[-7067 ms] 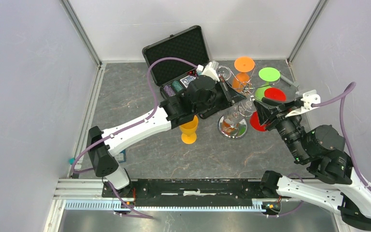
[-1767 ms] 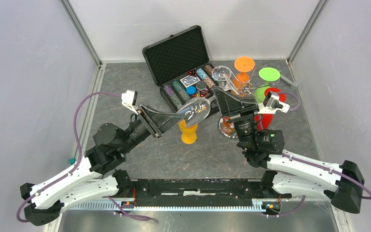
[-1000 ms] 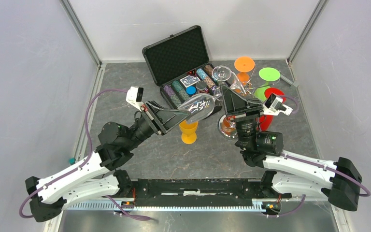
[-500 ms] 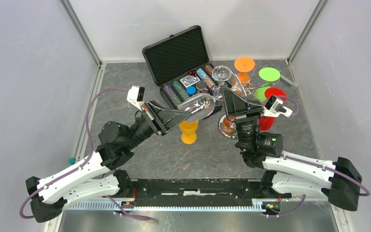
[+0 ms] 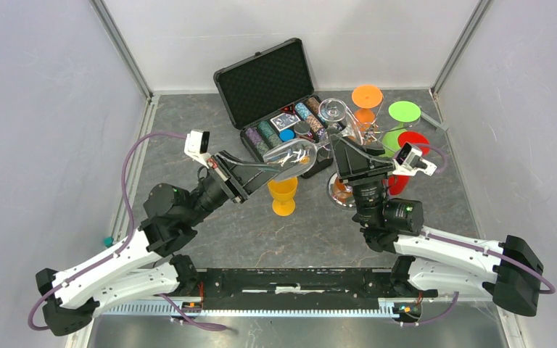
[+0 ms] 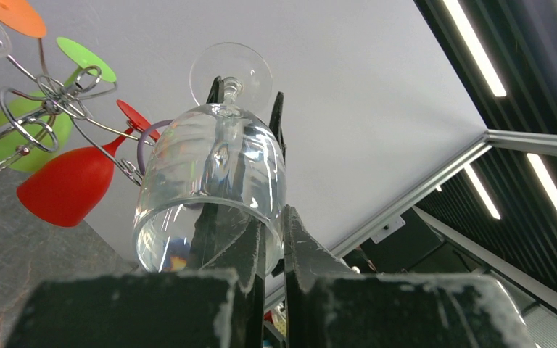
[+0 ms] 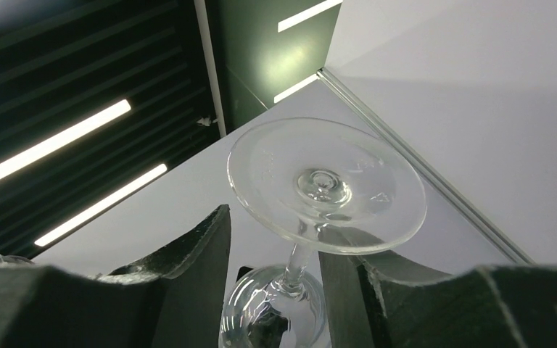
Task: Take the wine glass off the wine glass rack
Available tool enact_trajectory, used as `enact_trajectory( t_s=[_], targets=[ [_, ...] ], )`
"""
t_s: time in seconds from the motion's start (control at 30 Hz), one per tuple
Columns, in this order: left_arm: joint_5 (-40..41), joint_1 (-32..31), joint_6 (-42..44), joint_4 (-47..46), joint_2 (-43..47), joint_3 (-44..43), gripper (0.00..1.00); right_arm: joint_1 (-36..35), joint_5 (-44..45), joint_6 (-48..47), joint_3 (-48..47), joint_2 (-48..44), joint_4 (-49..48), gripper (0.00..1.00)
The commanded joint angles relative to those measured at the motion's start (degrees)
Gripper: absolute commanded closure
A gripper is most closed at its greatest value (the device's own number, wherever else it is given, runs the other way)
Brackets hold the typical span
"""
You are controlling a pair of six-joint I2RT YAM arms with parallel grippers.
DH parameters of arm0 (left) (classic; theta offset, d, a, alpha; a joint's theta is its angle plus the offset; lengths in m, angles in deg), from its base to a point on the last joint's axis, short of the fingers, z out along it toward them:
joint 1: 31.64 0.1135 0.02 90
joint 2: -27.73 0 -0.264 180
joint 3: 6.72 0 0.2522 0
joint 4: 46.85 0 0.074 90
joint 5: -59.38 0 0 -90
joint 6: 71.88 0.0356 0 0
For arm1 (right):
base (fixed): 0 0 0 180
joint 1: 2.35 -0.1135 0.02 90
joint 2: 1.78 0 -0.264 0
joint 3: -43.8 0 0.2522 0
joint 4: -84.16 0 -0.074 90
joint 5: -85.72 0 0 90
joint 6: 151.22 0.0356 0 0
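Observation:
My left gripper [image 5: 278, 163] is shut on the rim of a clear wine glass [image 5: 291, 154], with one finger inside the bowl and one outside. The left wrist view shows that glass [image 6: 214, 181] above the left gripper [image 6: 274, 217], its foot pointing away, apart from the hooks of the chrome wine glass rack [image 6: 51, 90]. My right gripper [image 5: 344, 145] stands open on either side of the stem. In the right wrist view the wine glass [image 7: 326, 185] has its foot beyond the right gripper [image 7: 274, 235], and the jaws stand apart from the stem.
The rack's mirrored base [image 5: 337, 191] sits partly behind my right arm. Orange [image 5: 367, 96], green [image 5: 404, 111] and red [image 5: 413, 141] glasses hang from it. A yellow goblet [image 5: 283, 196] stands on the table under the clear glass. An open black chip case [image 5: 272, 90] lies at the back.
My right gripper has opened and let go of the stem. The left gripper closed on the rim and has stayed shut, moving up and left with the glass.

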Motion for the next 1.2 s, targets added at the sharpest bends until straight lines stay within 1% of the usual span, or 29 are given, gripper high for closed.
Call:
enact_trajectory(
  t_s=[0.0, 0.13, 0.23, 0.47, 0.57, 0.67, 0.73, 0.87, 0.93, 1.0, 1.07, 1.17],
  targets=[
    [8.7, 0.7, 3.8, 0.5, 1.5, -2.4, 0.98, -0.1, -2.1, -0.6, -1.7, -0.3, -1.0, 0.46],
    [14.5, 0.7, 8.2, 2.8, 1.1, -5.2, 0.98, -0.1, -3.6, -0.7, -2.1, -0.2, -0.3, 0.35],
    [17.6, 0.7, 11.6, 2.1, 0.0, -6.9, 0.98, -0.1, -3.5, -0.3, -3.4, -0.3, 3.4, 0.28],
    [20.2, 0.7, 17.5, -0.4, -1.6, -8.9, 0.98, -0.1, -3.5, -0.3, -5.7, 0.4, 9.5, 0.24],
    [22.5, 0.8, 20.4, 2.4, -1.2, -10.2, 0.98, -0.1, -3.4, -0.1, -6.3, 0.3, 12.0, 0.23],
    [27.1, 0.8, 24.7, 9.3, -0.3, -12.5, 0.98, -0.1, -3.8, 0.0, -7.6, 0.0, 16.4, 0.23],
    [30.2, 0.8, 28.6, 15.2, 0.2, -14.3, 0.98, -0.1, -4.7, -0.9, -9.3, -0.2, 21.1, 0.23],
    [39.4, 0.8, 35.1, 31.9, 0.5, -18.1, 0.98, -0.1, -7.1, -5.1, -13.5, -0.9, 32.6, 0.23],
    [44.9, 0.8, 36.3, 39.9, 0.7, -19.7, 0.98, -0.1, -8.2, -8.6, -16.2, -1.1, 39.0, 0.23],
    [48.4, 0.8, 36.6, 47.0, 0.9, -21.0, 0.98, -0.1, -8.9, -13.5, -18.8, -1.5, 44.6, 0.23],
    [49.4, 0.8, 36.5, 55.7, 0.4, -23.6, 0.98, -0.1, -9.4, -19.3, -21.9, -1.8, 50.4, 0.23],
    [48.6, 0.8, 33.9, 69.9, -1.9, -28.8, 0.98, -0.1, -9.3, -29.1, -27.1, -2.1, 61.0, 0.23]
  ],
)
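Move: The left hand holds the clear wine glass by its rim; the open table left of the chip case, where it seems bound, lies roughly 22 cm ahead, 20 cm left and 46 cm below. From that hand the yellow goblet is about 8 cm ahead and 1 cm right, the chip case 28 cm ahead and 3 cm right, both some 40 cm lower. The right hand has the glass's middle about 3 cm to its left, 2 cm back. Still pinching the clear glass's rim, the left arm draws its stem out from between the right fingers, going forward and left with a slight rise, then more leftward and down, about 13 cm left and 9 cm forward in all, swinging counter-clockwise some 50 degrees until its fingers point level and ahead. The right fingers, already parted, spread wider while that hand drifts 7 cm left and rolls its left side down. ##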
